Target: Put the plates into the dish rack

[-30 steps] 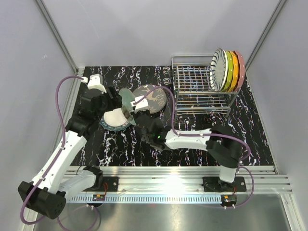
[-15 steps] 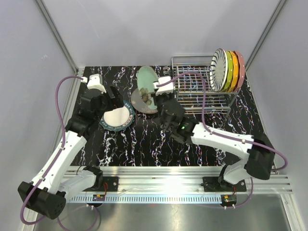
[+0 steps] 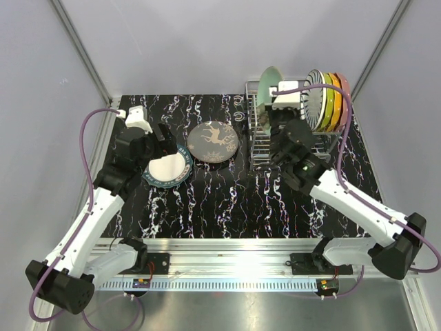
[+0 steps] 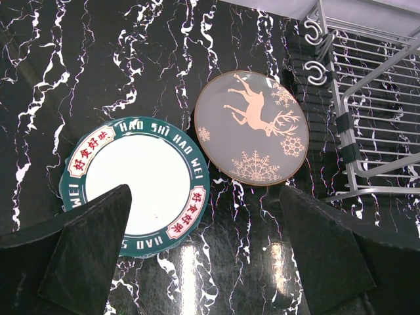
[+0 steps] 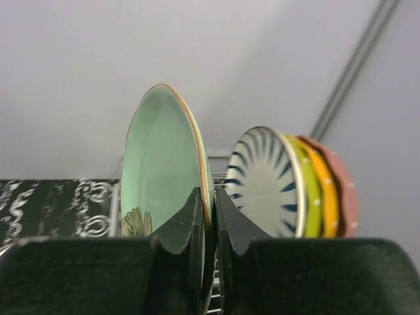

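My right gripper [image 5: 209, 197] is shut on the rim of a pale green plate [image 5: 161, 164], held upright on edge. In the top view that green plate [image 3: 270, 81] hangs over the left end of the chrome dish rack [image 3: 286, 141], under my right gripper [image 3: 277, 96]. At the rack's right end stand a striped white plate [image 3: 313, 100], a yellow-green one [image 3: 326, 103], an orange one [image 3: 335, 102] and a pink one [image 3: 344, 96]. On the table lie a teal-rimmed white plate [image 4: 134, 187] and a dark grey deer plate [image 4: 252, 128]. My left gripper [image 4: 203, 190] hovers open above them, empty.
The black marbled table [image 3: 207, 200] is walled by grey panels on three sides. Two metal hooks [image 4: 316, 49] hang on the rack's left end. Purple cables [image 3: 86, 138] loop off both arms. The teal-rimmed plate [image 3: 167, 169] and the deer plate [image 3: 214, 141] nearly touch.
My right arm has swung right and up from the table's middle, carrying the green plate to above the rack. The left gripper has opened wider and stayed near the teal-rimmed plate.
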Motion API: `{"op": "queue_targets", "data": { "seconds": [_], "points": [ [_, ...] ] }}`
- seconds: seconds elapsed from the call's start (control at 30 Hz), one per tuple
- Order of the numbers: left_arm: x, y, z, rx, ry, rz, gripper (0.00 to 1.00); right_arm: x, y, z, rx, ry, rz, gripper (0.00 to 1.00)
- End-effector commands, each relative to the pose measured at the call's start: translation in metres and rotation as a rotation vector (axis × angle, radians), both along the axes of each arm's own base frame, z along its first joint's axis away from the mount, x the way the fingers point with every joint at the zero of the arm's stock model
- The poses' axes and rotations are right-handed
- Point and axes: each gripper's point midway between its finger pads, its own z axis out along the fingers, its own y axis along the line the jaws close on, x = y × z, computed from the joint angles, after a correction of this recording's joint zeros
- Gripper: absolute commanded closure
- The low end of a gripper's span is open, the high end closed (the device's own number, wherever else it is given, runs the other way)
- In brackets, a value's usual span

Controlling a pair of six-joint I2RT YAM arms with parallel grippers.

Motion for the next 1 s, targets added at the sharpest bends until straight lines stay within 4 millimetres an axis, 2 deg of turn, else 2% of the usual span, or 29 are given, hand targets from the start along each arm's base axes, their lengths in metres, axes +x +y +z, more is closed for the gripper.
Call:
{"op": "queue_targets", "data": {
  "seconds": [0.0, 0.07, 0.17, 0.37, 0.7, 0.97],
  "points": [
    [0.005, -0.002, 0.029, -0.027, -0.085, -0.005, 0.01, -0.02, -0.05, 0.074, 0.1, -0.156, -0.075, 1.0],
    [0.005, -0.002, 0.029, -0.024, -0.084, -0.003, 0.01, -0.017, -0.065, 0.075, 0.068, -0.146, -0.11, 1.0],
    [0.005, -0.001, 0.028, -0.024, -0.083, 0.001, 0.01, -0.012, -0.077, 0.075, 0.034, -0.129, -0.12, 1.0],
    [0.005, -0.001, 0.027, -0.026, -0.079, 0.005, 0.01, 0.0, -0.091, 0.074, -0.044, -0.105, -0.156, 1.0],
    [0.006, -0.002, 0.026, -0.025, -0.069, 0.003, 0.01, 0.02, -0.101, 0.068, -0.141, -0.072, -0.191, 1.0],
    [0.006, -0.003, 0.024, -0.024, -0.063, -0.002, 0.01, 0.035, -0.106, 0.055, -0.204, -0.045, -0.224, 1.0]
  ]
}}
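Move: My right hand already holds the light green plate by its near rim, upright over the left part of the rack. The free slot beside the striped plate lies about 10 cm to its right, 8 cm ahead and some 6 cm lower. The striped plate is 2 cm right of that slot, with the lime plate another 3 cm beyond it. From my left hand the slot is roughly 32 cm right, 11 cm ahead and 8 cm higher. With my right hand I keep the green plate pinched and carry it about 10 cm right towards the striped plate, quickly at first and rising a little. Then I slow, ease some 4 cm forward and sink back to the starting height, while the wrist rolls its left side down about 15 degrees, turns about 10 degrees clockwise and tips slightly down. ##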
